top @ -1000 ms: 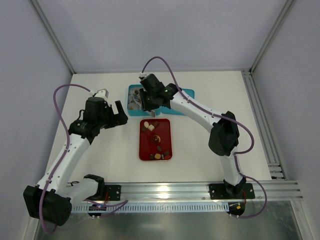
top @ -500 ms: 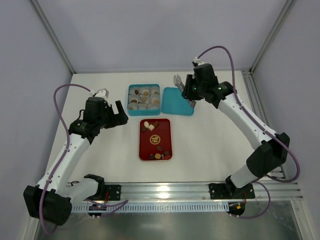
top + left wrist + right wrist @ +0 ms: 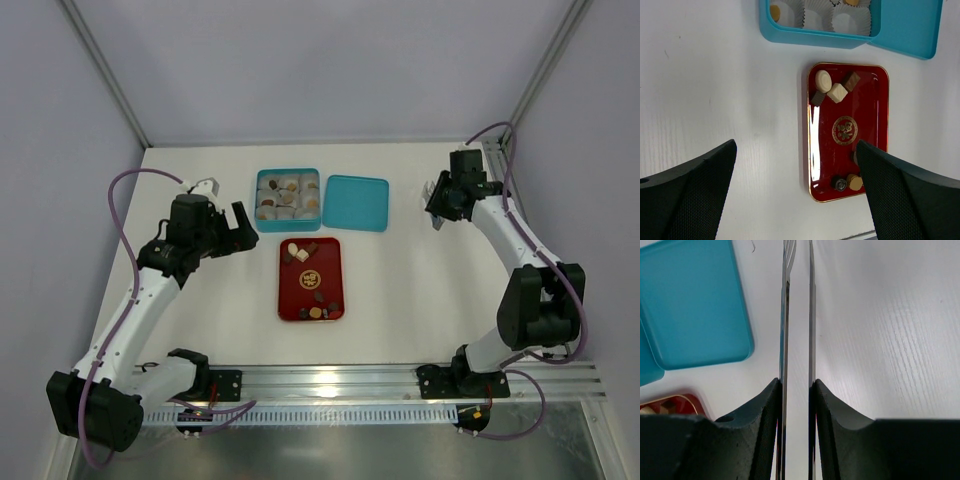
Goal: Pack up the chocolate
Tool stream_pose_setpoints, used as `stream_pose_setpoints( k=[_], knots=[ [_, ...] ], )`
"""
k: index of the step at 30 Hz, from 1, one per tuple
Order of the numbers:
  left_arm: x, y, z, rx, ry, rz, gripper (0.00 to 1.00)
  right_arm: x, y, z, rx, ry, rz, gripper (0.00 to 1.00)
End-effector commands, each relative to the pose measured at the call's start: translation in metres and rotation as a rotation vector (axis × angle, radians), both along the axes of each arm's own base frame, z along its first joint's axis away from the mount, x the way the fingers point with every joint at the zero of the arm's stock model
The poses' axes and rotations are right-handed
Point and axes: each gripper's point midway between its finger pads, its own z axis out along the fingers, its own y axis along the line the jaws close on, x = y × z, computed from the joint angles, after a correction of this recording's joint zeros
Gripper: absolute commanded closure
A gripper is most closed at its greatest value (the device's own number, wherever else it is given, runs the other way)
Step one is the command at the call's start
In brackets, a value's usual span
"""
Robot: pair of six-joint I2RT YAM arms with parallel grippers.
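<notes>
The chocolate lies as several small brown, tan and cream pieces on a red tray; some pieces also sit in paper cups inside the open blue box. In the left wrist view cream and brown pieces lie at the tray's far end, two more at its near end. My left gripper hangs open left of the tray, holding nothing. My right gripper is far right, shut on metal tongs with nothing at their tips.
The box's blue lid lies flat to the right of the box, between it and my right gripper. An aluminium rail runs along the table's right edge, close behind the right arm.
My right arm has swung from over the blue box, past the lid, out to the table's far right, carrying the tongs. The left arm has stayed still.
</notes>
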Motion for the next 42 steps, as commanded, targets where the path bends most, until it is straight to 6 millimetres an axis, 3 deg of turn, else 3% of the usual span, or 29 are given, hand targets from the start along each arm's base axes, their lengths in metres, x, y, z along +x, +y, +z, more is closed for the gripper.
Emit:
stream_pose_setpoints(
  k=[1, 7, 20, 31, 42],
  knots=[
    [0.0, -0.003, 0.008, -0.026, -0.033, -0.01, 0.0, 0.027, -0.009, 0.007, -0.02, -0.078, -0.017, 0.65],
    [-0.001, -0.004, 0.01, -0.034, -0.039, -0.017, 0.0, 0.039, -0.016, -0.023, -0.043, -0.025, -0.036, 0.65],
    [-0.003, -0.006, 0.014, -0.049, -0.051, -0.028, 0.0, 0.043, -0.026, -0.081, -0.1, 0.128, -0.041, 0.55],
    [-0.004, -0.007, 0.014, -0.05, -0.051, -0.03, 0.0, 0.042, -0.026, -0.105, -0.11, 0.205, -0.026, 0.46],
    [-0.003, -0.006, 0.013, -0.048, -0.048, -0.028, 0.0, 0.033, -0.026, -0.115, -0.11, 0.234, -0.027, 0.37]
  ],
)
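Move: The right hand, with the tongs squeezed between its fingers, is above bare table; the spot for them lies some 13 cm below, about 3 cm ahead and 2 cm to its right. At that level the blue lid is roughly 18 cm left and 8 cm ahead, the red tray about 30 cm left and 13 cm back. From the idle left hand the spot is some 46 cm right, 13 cm ahead and 18 cm below. Right hand lowers the tongs some 12 cm to bare table, tipping 15 degrees steeper, its fingers easing open. ##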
